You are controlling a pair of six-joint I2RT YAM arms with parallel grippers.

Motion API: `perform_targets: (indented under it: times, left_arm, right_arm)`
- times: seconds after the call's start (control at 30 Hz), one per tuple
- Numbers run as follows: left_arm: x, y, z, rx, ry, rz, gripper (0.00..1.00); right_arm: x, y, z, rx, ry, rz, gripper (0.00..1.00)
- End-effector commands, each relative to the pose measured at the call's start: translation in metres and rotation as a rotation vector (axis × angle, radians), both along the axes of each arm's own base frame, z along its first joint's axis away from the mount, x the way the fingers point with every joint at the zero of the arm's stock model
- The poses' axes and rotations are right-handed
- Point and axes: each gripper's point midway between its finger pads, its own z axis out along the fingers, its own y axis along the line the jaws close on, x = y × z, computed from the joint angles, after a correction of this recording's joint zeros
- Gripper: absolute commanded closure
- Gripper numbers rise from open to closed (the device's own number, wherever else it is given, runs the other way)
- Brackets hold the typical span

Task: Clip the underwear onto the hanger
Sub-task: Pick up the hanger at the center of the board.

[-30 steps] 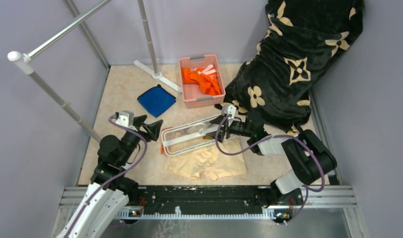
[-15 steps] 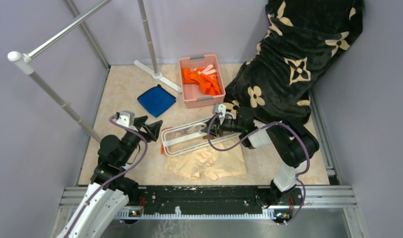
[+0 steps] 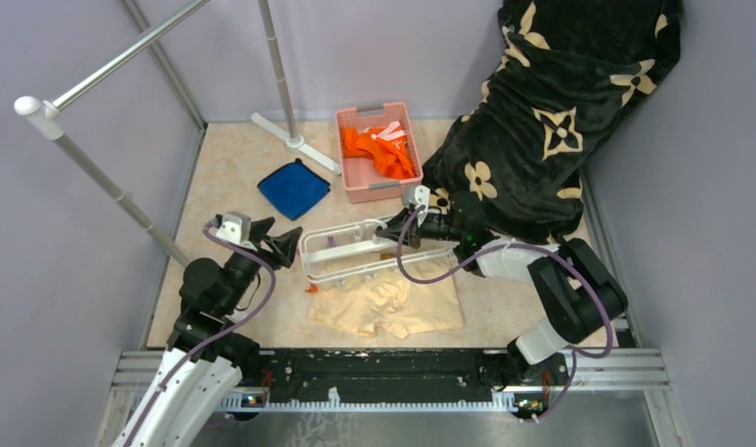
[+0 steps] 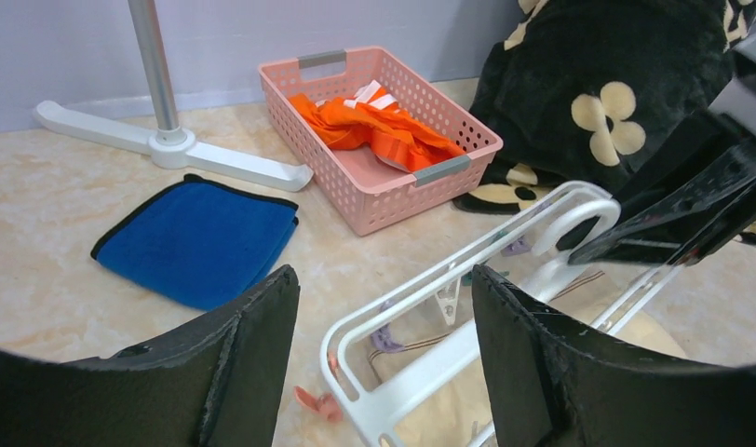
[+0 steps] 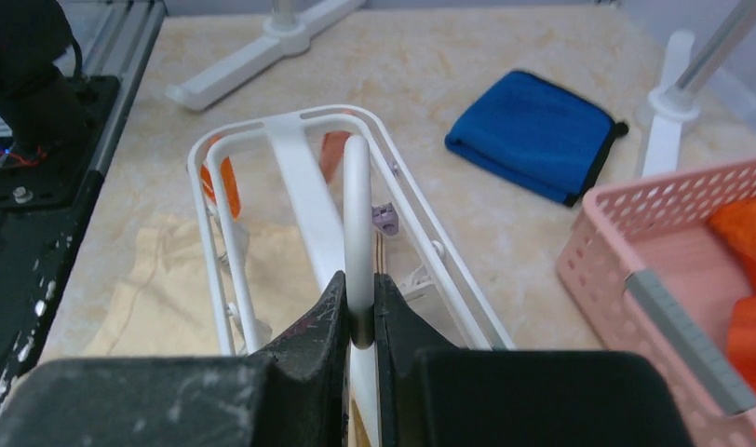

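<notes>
The pale peach underwear (image 3: 388, 307) lies flat on the table near the front edge. The white hanger (image 3: 356, 250) is over its far edge, with small clips dangling from its bars. My right gripper (image 3: 396, 235) is shut on the hanger's hook; in the right wrist view the fingers (image 5: 328, 307) pinch the white hook bar, with the hanger frame (image 5: 300, 177) and the underwear (image 5: 169, 279) beyond. My left gripper (image 3: 286, 247) stands open just left of the hanger's left end, touching nothing. In the left wrist view the hanger (image 4: 449, 349) lies between the open fingers (image 4: 263, 335).
A pink basket (image 3: 378, 152) holding orange clothes stands behind the hanger. A blue folded cloth (image 3: 294, 188) lies at the back left, beside the rack pole's white foot (image 3: 295, 142). A black flowered blanket (image 3: 560, 112) fills the back right. An orange clip (image 3: 311, 289) lies under the hanger's left corner.
My right gripper has closed on the hanger's hook and the hanger has risen and shifted slightly toward the back. The left gripper has barely moved.
</notes>
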Motion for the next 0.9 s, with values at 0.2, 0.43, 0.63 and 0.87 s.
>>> perform_targets:
  times: [0.2, 0.43, 0.63, 0.87]
  left_arm:
    - [-0.025, 0.007, 0.059, 0.016, -0.188, -0.029, 0.24]
    - [-0.044, 0.006, 0.083, 0.009, -0.159, -0.076, 0.21]
    - [-0.052, -0.022, 0.073, 0.040, -0.102, -0.246, 0.16]
    - [-0.067, -0.058, 0.057, 0.034, -0.146, -0.482, 0.01]
  right_arm:
    - [0.012, -0.016, 0.157, 0.105, -0.249, -0.065, 1.00]
    - [0.018, -0.062, 0.197, 0.112, -0.222, -0.216, 1.00]
    - [0.006, -0.090, 0.215, 0.056, -0.248, -0.354, 1.00]
    - [-0.002, -0.115, 0.238, 0.042, -0.284, -0.477, 1.00]
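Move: The hook of the hanger is already pinched in your right gripper. From that hand the underwear lies flat about 8 cm back, neither left nor right, some 15 cm below; the basket stands about 26 cm ahead, 2 cm left and 10 cm below, and the blue cloth roughly 17 cm ahead, 23 cm left and 15 cm below. From the left gripper the hanger's middle is about 22 cm right, 5 cm ahead and 17 cm lower; the underwear about 24 cm right, 4 cm back and 25 cm below. Keep the right gripper shut on the hook and lift the hanger some 17 cm away from the underwear, almost straight up at first, then swinging out to the right while still rising and turning about 20 degrees clockwise. Raise the empty left gripper up and back, then ease it right and partway down again, turning clockwise too and opening its fingers fully. ##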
